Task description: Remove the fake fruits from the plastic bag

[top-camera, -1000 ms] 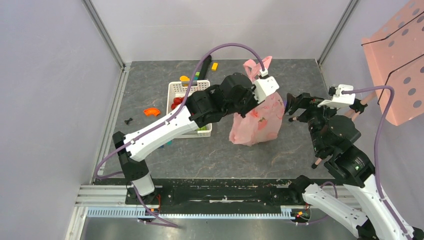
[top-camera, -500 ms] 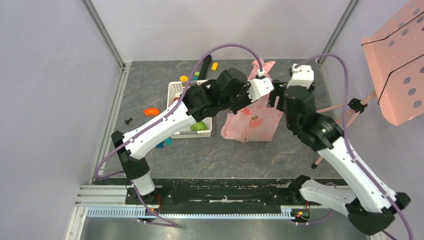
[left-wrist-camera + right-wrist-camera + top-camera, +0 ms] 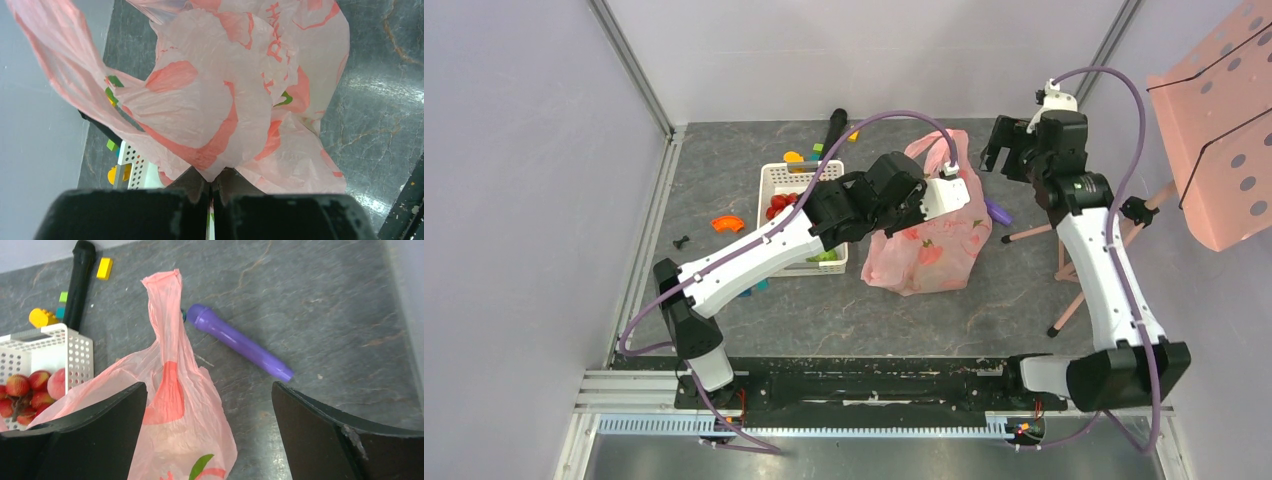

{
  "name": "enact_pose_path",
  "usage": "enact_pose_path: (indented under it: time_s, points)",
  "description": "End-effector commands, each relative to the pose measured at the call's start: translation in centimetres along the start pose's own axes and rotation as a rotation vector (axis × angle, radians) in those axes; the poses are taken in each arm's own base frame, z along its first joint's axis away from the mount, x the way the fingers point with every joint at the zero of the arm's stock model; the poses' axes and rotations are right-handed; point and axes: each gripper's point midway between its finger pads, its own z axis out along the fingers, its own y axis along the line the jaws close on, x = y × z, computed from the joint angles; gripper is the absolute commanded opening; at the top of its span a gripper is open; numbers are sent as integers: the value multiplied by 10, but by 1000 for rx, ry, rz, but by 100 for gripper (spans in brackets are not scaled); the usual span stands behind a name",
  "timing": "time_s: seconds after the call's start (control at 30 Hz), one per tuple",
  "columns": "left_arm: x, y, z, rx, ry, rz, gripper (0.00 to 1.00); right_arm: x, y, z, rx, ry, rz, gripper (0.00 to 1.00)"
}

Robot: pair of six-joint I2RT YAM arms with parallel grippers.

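Observation:
The pink plastic bag [image 3: 924, 250] slumps on the table right of the white basket [image 3: 776, 178]. My left gripper [image 3: 962, 190] is shut on a fold of the bag's upper edge; in the left wrist view the film [image 3: 220, 100] is pinched between its closed jaws [image 3: 216, 180]. My right gripper [image 3: 1002, 160] hangs open above the bag's far right side, holding nothing; a loose bag handle [image 3: 167, 330] lies below its spread fingers [image 3: 210, 440]. Red berries [image 3: 25, 392] and a peach [image 3: 57, 382] lie in the basket [image 3: 75, 347]. What the bag holds is hidden.
A purple cylinder [image 3: 240, 342] lies right of the bag handle. A black cylinder [image 3: 80, 280], a yellow block [image 3: 104, 268] and other small blocks sit behind the basket. An orange piece [image 3: 725, 223] lies left of it. A pink perforated stand [image 3: 1224, 130] is at the right.
My right arm pulled away from the bag and swung down and toward the back, jaws wide. The bag sagged lower and wider. The left gripper kept its hold and shifted slightly.

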Motion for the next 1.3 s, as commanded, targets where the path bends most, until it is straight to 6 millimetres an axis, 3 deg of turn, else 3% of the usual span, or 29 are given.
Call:
enact_pose_path:
  time_s: [0.0, 0.1, 0.37, 0.6, 0.7, 0.73, 0.77, 0.83, 0.9, 1.0, 1.07, 1.13, 1.27]
  points:
    - [-17, 18, -18, -64, -72, 31, 2, 2, 29, 15, -240, 54, 38, 98]
    - [-16, 18, -17, -66, -71, 33, 2, 18, 36, 34, -308, 123, 50, 98]
    - [-14, 18, -16, -66, -69, 32, 2, 39, 47, 82, -381, 195, 97, 98]
    - [-12, 15, -15, -58, -67, 28, 2, 57, 45, 117, -378, 261, 98, 98]
    - [-10, 15, -14, -59, -61, 28, 2, 59, 50, 122, -411, 268, 97, 81]
    - [-9, 16, -13, -64, -59, 27, 2, 56, 51, 121, -417, 257, 95, 68]
    - [-8, 17, -13, -71, -56, 26, 2, 51, 51, 117, -415, 232, 92, 50]
    - [-4, 24, -9, -94, -41, 5, 2, 38, 49, 106, -402, 175, 87, 25]
    - [3, 37, -6, -135, -20, -39, 2, 24, 46, 86, -383, 113, 72, 10]
    - [11, 69, -4, -201, -14, -143, 2, 16, 37, 51, -344, 38, 61, 7]
    - [13, 97, -6, -253, -25, -213, 2, 23, 34, 26, -336, 17, 68, 6]
    - [9, 122, -7, -297, -46, -250, 2, 33, 31, 0, -335, -3, 80, 6]
    - [-11, 152, -6, -357, -102, -246, 2, 52, 30, -49, -357, -34, 120, 4]
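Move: The part of the plastic bag that the open right hand goes for, its loose handle end, stands about 8 cm ahead of it, 6 cm to its left and 13 cm lower. The purple microphone lies on the table roughly 11 cm straight ahead and 29 cm down. The left hand already holds the bag's other side; from it the loose handle is some 18 cm ahead, 15 cm right and 11 cm lower, the white basket about 15 cm ahead, 23 cm left and 25 cm lower. The right hand pinches the bag's loose handle: wide open, it sinks about 13 cm while reaching forward and somewhat left, rolling and turning counter-clockwise, then shuts on the plastic and pulls back and up. The left hand keeps its pinch nearly still, then swings forward and left, rising slightly and turning counter-clockwise. ##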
